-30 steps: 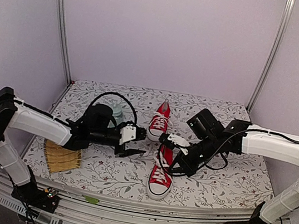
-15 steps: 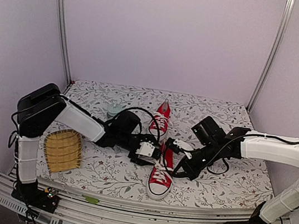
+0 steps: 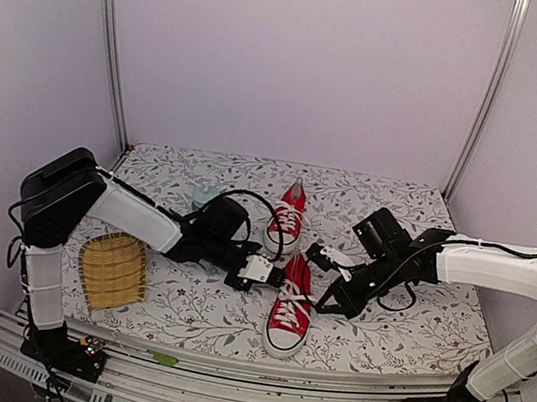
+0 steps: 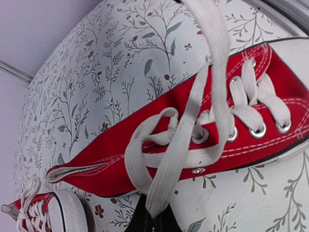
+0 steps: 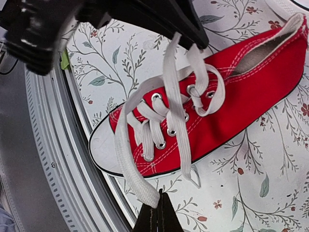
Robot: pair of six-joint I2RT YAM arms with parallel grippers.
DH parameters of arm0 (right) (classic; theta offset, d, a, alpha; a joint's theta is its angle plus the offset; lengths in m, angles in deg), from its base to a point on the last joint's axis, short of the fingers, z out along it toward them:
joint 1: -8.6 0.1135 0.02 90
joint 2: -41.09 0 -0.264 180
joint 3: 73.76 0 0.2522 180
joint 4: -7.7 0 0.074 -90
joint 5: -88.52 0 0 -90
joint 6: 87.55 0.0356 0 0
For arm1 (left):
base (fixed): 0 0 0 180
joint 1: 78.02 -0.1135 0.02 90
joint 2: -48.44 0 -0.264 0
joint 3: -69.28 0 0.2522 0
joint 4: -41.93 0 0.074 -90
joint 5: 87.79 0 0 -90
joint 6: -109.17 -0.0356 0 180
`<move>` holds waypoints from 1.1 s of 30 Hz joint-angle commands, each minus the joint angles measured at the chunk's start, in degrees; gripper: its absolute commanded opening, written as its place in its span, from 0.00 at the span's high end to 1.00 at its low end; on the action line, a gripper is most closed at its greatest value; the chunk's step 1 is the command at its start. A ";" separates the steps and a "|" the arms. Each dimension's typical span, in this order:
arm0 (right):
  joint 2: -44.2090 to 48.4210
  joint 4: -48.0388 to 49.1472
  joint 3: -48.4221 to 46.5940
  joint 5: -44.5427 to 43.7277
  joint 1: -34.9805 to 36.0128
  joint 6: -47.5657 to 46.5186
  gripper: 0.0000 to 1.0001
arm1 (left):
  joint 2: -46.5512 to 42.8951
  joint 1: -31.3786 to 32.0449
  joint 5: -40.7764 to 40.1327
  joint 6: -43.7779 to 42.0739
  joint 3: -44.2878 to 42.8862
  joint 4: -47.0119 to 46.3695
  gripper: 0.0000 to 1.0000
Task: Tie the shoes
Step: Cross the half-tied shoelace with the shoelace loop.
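Two red shoes with white laces lie on the floral tabletop: the near shoe [image 3: 290,311] points its white toe cap at the front edge, and the far shoe [image 3: 288,214] lies behind it. My left gripper [image 3: 273,274] is at the near shoe's left side, shut on a loop of white lace [image 4: 193,135] that is pinched at the left gripper [image 4: 154,215]. My right gripper [image 3: 321,304] is at the shoe's right side. In its wrist view the right gripper [image 5: 157,213] is shut on another lace [image 5: 126,164], which runs up over the near shoe [image 5: 231,111].
A yellow woven mat [image 3: 112,272] lies at the left front. A pale green object [image 3: 207,195] stands behind the left arm. The metal front rail [image 5: 53,159] runs close to the near shoe's toe. The far shoe's toe [image 4: 48,212] shows at the lower left of the left wrist view.
The left arm swung right to the near shoe's left side, and its open jaws shut on a lace loop. The right gripper shifted slightly, still holding its lace.
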 commanded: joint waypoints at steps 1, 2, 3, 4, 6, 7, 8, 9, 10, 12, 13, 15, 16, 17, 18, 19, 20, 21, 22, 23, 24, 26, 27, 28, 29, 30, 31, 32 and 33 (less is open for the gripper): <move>1.69 0.69 1.19 0.21 -1.85 2.33 0.99 | -5.10 1.16 -2.25 3.86 3.40 -4.69 1.00; 1.90 0.50 1.46 0.15 -2.04 3.02 0.99 | -5.61 1.63 -3.01 4.19 4.07 -5.22 1.00; 2.29 0.41 1.96 0.13 -2.33 3.68 0.99 | -6.07 1.96 -3.57 4.58 4.82 -5.43 1.00; 2.73 0.49 2.42 0.15 -2.71 5.21 0.99 | -6.45 2.32 -3.99 5.13 5.04 -5.53 1.00; 4.15 1.20 3.27 1.62 -3.44 8.23 0.99 | -6.93 2.81 -4.26 5.72 6.07 -5.56 1.00; 4.67 0.81 3.51 1.73 -4.01 9.92 0.99 | -7.03 3.04 -4.52 5.70 6.41 -5.60 1.00; 5.21 0.26 3.78 1.28 -4.66 10.94 0.99 | -6.98 3.22 -4.99 5.58 6.72 -5.69 1.00; 5.82 -0.37 4.27 1.00 -5.45 12.27 0.99 | -6.95 3.43 -5.56 5.36 6.91 -5.62 1.00; 6.59 -0.40 4.94 1.06 -6.12 13.18 0.99 | -6.84 3.68 -6.46 4.96 7.05 -5.61 1.00; 8.15 0.65 6.53 1.92 -6.94 16.14 0.99 | -6.38 4.33 -8.21 3.43 7.21 -5.56 1.00; 8.74 1.57 7.41 2.87 -7.03 17.11 0.99 | -6.12 4.70 -9.46 2.87 7.27 -5.92 1.00; 9.40 3.90 9.62 5.46 -7.06 19.56 0.99 | -5.33 5.47 -12.45 2.23 7.34 -7.13 1.00; 9.61 4.89 10.64 6.45 -7.03 20.74 0.99 | -5.06 5.77 -13.56 2.00 7.34 -7.59 1.00; 9.75 5.63 11.60 6.84 -7.04 22.09 0.99 | -4.91 6.00 -14.27 1.75 7.39 -7.96 1.00; 9.90 5.85 12.66 7.00 -7.18 22.84 0.99 | -4.81 6.25 -14.91 1.34 7.54 -8.35 1.00; 10.12 5.88 13.83 7.38 -7.60 23.72 0.99 | -4.76 6.48 -15.36 0.83 7.74 -8.53 1.00; 10.62 6.05 14.97 7.93 -7.98 24.34 0.99 | -4.69 6.68 -15.78 0.18 7.96 -8.58 1.00; 10.96 6.37 16.23 8.61 -8.42 25.57 0.99 | -4.64 6.81 -16.22 -0.31 8.10 -8.64 1.00; 11.59 6.94 17.35 9.18 -8.60 26.41 0.99 | -4.56 6.91 -16.67 -0.66 8.25 -8.60 1.00; 12.25 7.39 18.21 9.70 -8.75 27.46 0.99 | -4.46 6.92 -17.02 -0.77 8.35 -8.55 1.00; 13.12 7.74 18.92 9.98 -8.87 28.49 0.99 | -4.36 6.96 -17.28 -0.92 8.46 -8.62 1.00; 13.83 8.76 19.64 10.06 -9.28 29.37 0.99 | -4.27 7.09 -17.53 -1.07 8.70 -8.78 1.00; 13.83 9.39 20.13 10.25 -9.57 29.65 0.97 | -4.23 7.10 -17.48 -1.07 8.81 -8.94 1.00; 13.48 9.95 20.47 10.75 -9.77 29.96 0.93 | -4.20 7.12 -17.48 -1.19 8.90 -9.01 1.00; 12.69 10.04 20.42 11.33 -9.84 29.90 0.88 | -4.13 7.23 -17.54 -1.31 8.88 -9.15 1.00; 11.72 9.54 19.86 11.67 -9.93 29.37 0.80 | -4.10 7.31 -17.67 -1.35 8.80 -9.25 1.00; 10.70 8.65 18.41 11.39 -9.94 27.76 0.74 | -4.02 7.40 -17.84 -1.34 8.69 -9.41 1.00; 9.97 7.67 16.65 11.24 -9.91 26.39 0.71 | -3.96 7.44 -17.96 -1.34 8.59 -9.51 1.00; 9.34 6.98 14.23 11.14 -9.94 24.49 0.68 | -3.87 7.49 -18.14 -1.21 8.51 -9.66 1.00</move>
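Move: My right hand, already pinching the half-tied lace, has the bare table patch beside the shoe about 3 cm back, 6 cm to its right and 9 cm below. The near red shoe's middle lies about 6 cm left of this hand, 1 cm ahead and 6 cm below; the shoelace loop, shut in my left fingers, is 8 cm left, 7 cm ahead and 4 cm below. For my left hand, the shoe's knot sits roughly 3 cm right, 2 cm back, about level. I draw the half-tied lace away from the shoe and the loop with my right hand, some 6 cm to the right, then also about 3 cm back and down, twisting clockwise and tipping the wrist, some 35 degrees altogether. There my right fingers part and let go. My left hand keeps its pinch on the loop, rising about 2 cm, easing back slightly and sinking again with a small wrist turn. ##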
